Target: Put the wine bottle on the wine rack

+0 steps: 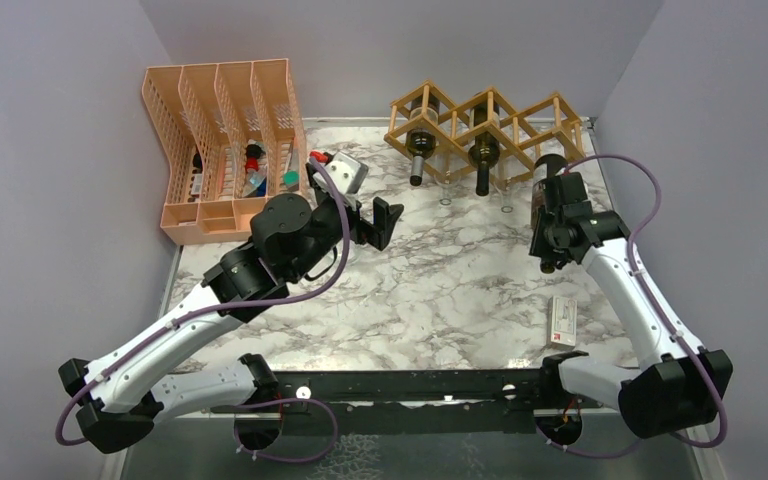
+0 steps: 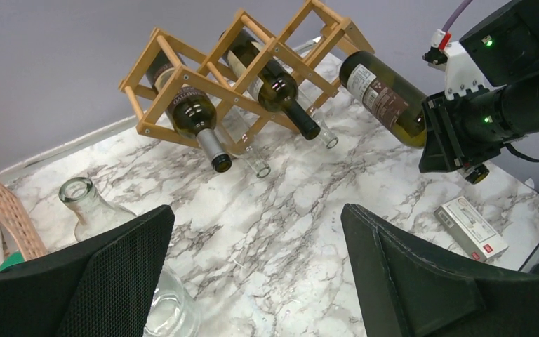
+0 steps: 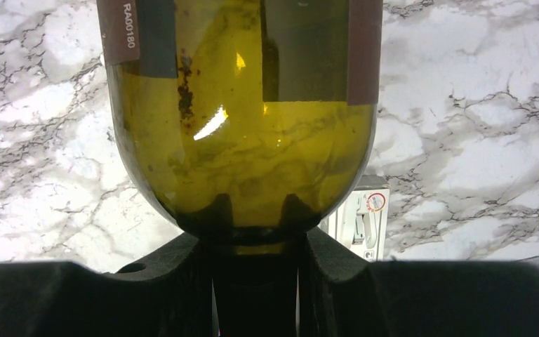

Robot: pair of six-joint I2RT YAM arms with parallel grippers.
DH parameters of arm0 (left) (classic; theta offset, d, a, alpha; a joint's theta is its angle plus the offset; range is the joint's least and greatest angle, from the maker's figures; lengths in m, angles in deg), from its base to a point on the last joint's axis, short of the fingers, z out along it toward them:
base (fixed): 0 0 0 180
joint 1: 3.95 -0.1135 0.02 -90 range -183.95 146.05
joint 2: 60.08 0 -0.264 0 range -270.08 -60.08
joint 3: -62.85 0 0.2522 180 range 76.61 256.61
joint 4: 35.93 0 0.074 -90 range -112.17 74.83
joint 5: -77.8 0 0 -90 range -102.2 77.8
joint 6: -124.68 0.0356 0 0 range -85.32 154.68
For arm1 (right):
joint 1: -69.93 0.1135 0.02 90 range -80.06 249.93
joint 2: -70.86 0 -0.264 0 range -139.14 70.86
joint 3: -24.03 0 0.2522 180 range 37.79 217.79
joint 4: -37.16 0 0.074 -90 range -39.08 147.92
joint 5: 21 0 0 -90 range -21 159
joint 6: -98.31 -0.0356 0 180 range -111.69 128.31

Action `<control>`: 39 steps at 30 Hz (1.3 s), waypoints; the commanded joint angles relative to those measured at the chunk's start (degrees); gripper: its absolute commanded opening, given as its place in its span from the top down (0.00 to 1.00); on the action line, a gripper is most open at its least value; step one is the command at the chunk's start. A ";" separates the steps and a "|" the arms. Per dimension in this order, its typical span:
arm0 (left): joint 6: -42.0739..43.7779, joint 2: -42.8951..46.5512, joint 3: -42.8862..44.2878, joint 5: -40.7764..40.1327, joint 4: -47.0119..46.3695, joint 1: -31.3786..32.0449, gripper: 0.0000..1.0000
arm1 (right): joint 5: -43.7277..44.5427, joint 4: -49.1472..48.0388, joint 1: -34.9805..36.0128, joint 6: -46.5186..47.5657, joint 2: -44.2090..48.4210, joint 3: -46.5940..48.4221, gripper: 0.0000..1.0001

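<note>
The light wooden wine rack [image 1: 480,120] stands at the back of the marble table and holds two dark bottles [image 1: 420,150] [image 1: 482,160]; it also shows in the left wrist view [image 2: 231,70]. My right gripper [image 1: 560,228] is shut on the neck of a green wine bottle [image 1: 546,170] with a brown label. The bottle is tilted and off the table, its base beside the rack's right end [image 2: 382,98]. It fills the right wrist view [image 3: 238,126], with the gripper [image 3: 256,239] below it. My left gripper [image 1: 385,222] [image 2: 256,260] is open and empty over the table's left-middle.
A peach mesh file organizer [image 1: 225,140] stands at the back left. A small white box [image 1: 563,320] [image 2: 474,228] lies front right. A clear glass bottle [image 2: 91,207] stands under my left gripper. Clear glass bottles [image 2: 253,158] lie beneath the rack. Grey walls close three sides.
</note>
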 commanded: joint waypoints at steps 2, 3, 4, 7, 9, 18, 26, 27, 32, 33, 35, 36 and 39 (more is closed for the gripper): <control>-0.04 0.46 -1.35 -2.03 2.40 0.24 0.03 | -2.12 -9.48 -2.84 2.28 -2.25 0.62 0.99; -0.01 0.56 -1.39 -2.18 2.57 0.23 0.03 | -2.23 -10.15 -3.20 2.72 -3.02 0.67 0.99; 0.01 0.75 -1.54 -2.36 2.69 0.23 0.03 | -2.15 -10.82 -3.45 3.21 -3.64 0.64 0.99; -0.22 1.21 -1.79 -2.51 2.73 0.23 0.03 | -2.80 -13.65 -4.29 4.58 -5.26 1.02 0.99; -0.04 1.38 -1.98 -2.59 2.71 0.23 0.03 | -2.82 -15.06 -4.74 5.26 -6.52 1.51 0.99; 0.56 1.66 -2.28 -2.97 2.81 0.23 0.03 | -1.47 -20.09 -5.49 7.61 -10.57 3.38 0.99; 0.78 1.26 -2.27 -2.96 2.78 0.23 0.03 | -1.83 -20.89 -5.44 9.87 -11.24 5.58 0.99; 0.80 1.19 -2.27 -2.99 2.85 0.23 0.03 | -1.79 -21.16 -5.43 10.36 -11.17 5.64 0.99; 0.86 1.10 -2.32 -2.82 2.81 0.27 0.03 | -1.37 -22.76 -5.59 13.67 -12.91 6.31 0.99; 0.87 1.05 -2.28 -2.77 2.75 0.23 0.03 | -1.35 -23.54 -5.71 14.56 -13.37 6.53 0.99; 0.80 1.07 -2.31 -2.62 2.78 0.23 0.03 | -1.80 -25.56 -5.97 16.34 -14.17 6.73 0.99; 0.84 1.08 -2.31 -2.51 2.71 0.23 0.03 | -2.42 -26.67 -6.11 17.45 -14.74 6.91 0.99; 0.78 0.94 -2.28 -2.23 2.71 0.23 0.03 | -3.12 -28.99 -6.45 20.24 -16.85 8.40 0.99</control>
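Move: The right hand already holds the wine bottle by its neck, body pointing forward; the rack's free right-hand cell is about 27 cm ahead, some 2 cm to its right and roughly level. From that hand, the middle bottle already racked lies 25 cm ahead and 15 cm left, and a glass bottle in a lower cell 20 cm ahead, 11 cm left, 8 cm down. The empty left hand has the free cell 28 cm ahead, 38 cm right, 24 cm below. Keeping its pinch on the neck, the right hand feeds the bottle base-first into the rack's right-hand cell, about 9 cm forward in all and a couple of centimetres to the right. It sinks some 3 cm over the first half, then levels out and slows briefly before pushing on, turning slightly counter-clockwise. The empty left hand lowers about 3 cm early on, then stays put, open. ##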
